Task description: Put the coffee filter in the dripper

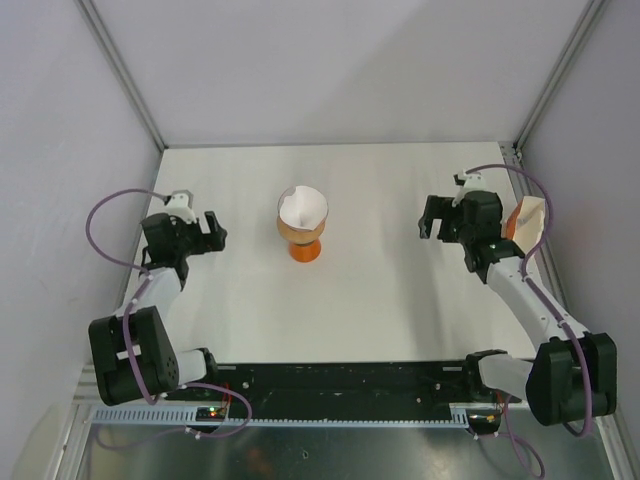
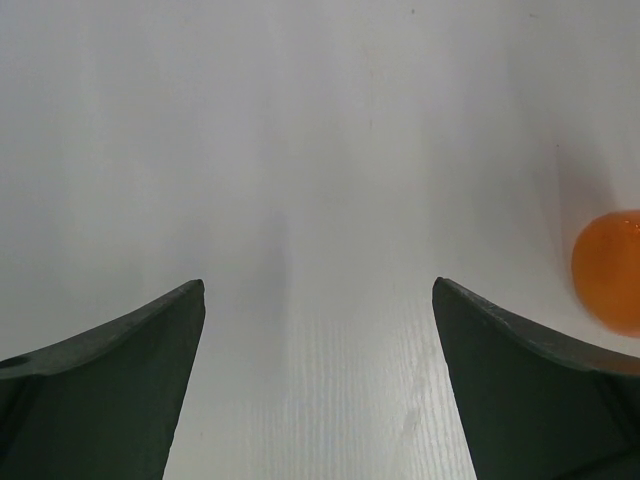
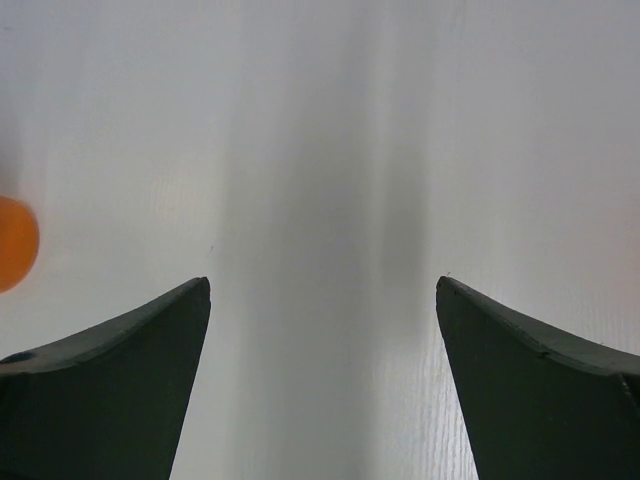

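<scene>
The white coffee filter [image 1: 302, 205] stands open as a cone on top of the orange stand [image 1: 305, 250] with the tan ring, at the table's middle back. The clear dripper [image 1: 321, 216] around it shows only as a faint rim. My left gripper [image 1: 213, 230] hovers left of the stand, open and empty, and in the left wrist view the left gripper [image 2: 318, 285] has only bare table between its fingers. My right gripper [image 1: 426, 218] is right of the stand, also open and empty. The right wrist view shows the right gripper [image 3: 323, 282] over bare table.
A tan holder with cream paper [image 1: 528, 222] leans by the right wall, just behind my right wrist. The stand's orange base [image 2: 610, 270] shows at the right edge of the left wrist view, and the same orange base [image 3: 15, 243] shows at the left edge of the right wrist view. Walls enclose the white table [image 1: 380, 300] on three sides.
</scene>
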Motion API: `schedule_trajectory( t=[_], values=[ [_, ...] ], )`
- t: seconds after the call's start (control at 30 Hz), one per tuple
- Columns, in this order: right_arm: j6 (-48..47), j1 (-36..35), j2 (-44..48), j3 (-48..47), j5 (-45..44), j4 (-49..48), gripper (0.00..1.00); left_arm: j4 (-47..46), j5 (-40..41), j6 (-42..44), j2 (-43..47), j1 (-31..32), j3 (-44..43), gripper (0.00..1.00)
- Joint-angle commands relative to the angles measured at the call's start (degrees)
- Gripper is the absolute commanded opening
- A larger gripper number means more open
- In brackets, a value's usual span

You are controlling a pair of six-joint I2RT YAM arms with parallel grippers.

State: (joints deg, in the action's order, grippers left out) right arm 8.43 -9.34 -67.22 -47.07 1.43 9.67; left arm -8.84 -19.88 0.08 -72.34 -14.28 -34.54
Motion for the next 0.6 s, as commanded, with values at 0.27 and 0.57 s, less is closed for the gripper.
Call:
schedule_trajectory(
  t=[0.27,0.57],
  values=[
    [-3.46,2.26,5.04,15.47,-3.52,-23.02,0.99,-17.40,-6.16,-2.46,-2.21,-0.13,7.57,0.99],
    [-3.08,3.63,3.05,21.66,-2.33,-31.62,0.99,-20.02,-6.29,-1.91,-4.37,-0.21,9.00,1.00]
  ],
)
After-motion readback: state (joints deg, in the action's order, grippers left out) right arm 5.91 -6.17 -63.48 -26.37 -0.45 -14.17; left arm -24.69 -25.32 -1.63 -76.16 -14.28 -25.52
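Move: The filter already sits in the dripper on top of the carafe: roughly 22 cm to the left hand's right, 3 cm farther out and a little above it. From the right hand the filter and dripper are some 30 cm left, 4 cm ahead and about 3 cm lower; the filter pack is about 19 cm to the right hand's right, level with it fore and aft. Open and empty, both hands keep sinking: right about 5 cm, easing rightward; left about 3 cm, also drifting right. ##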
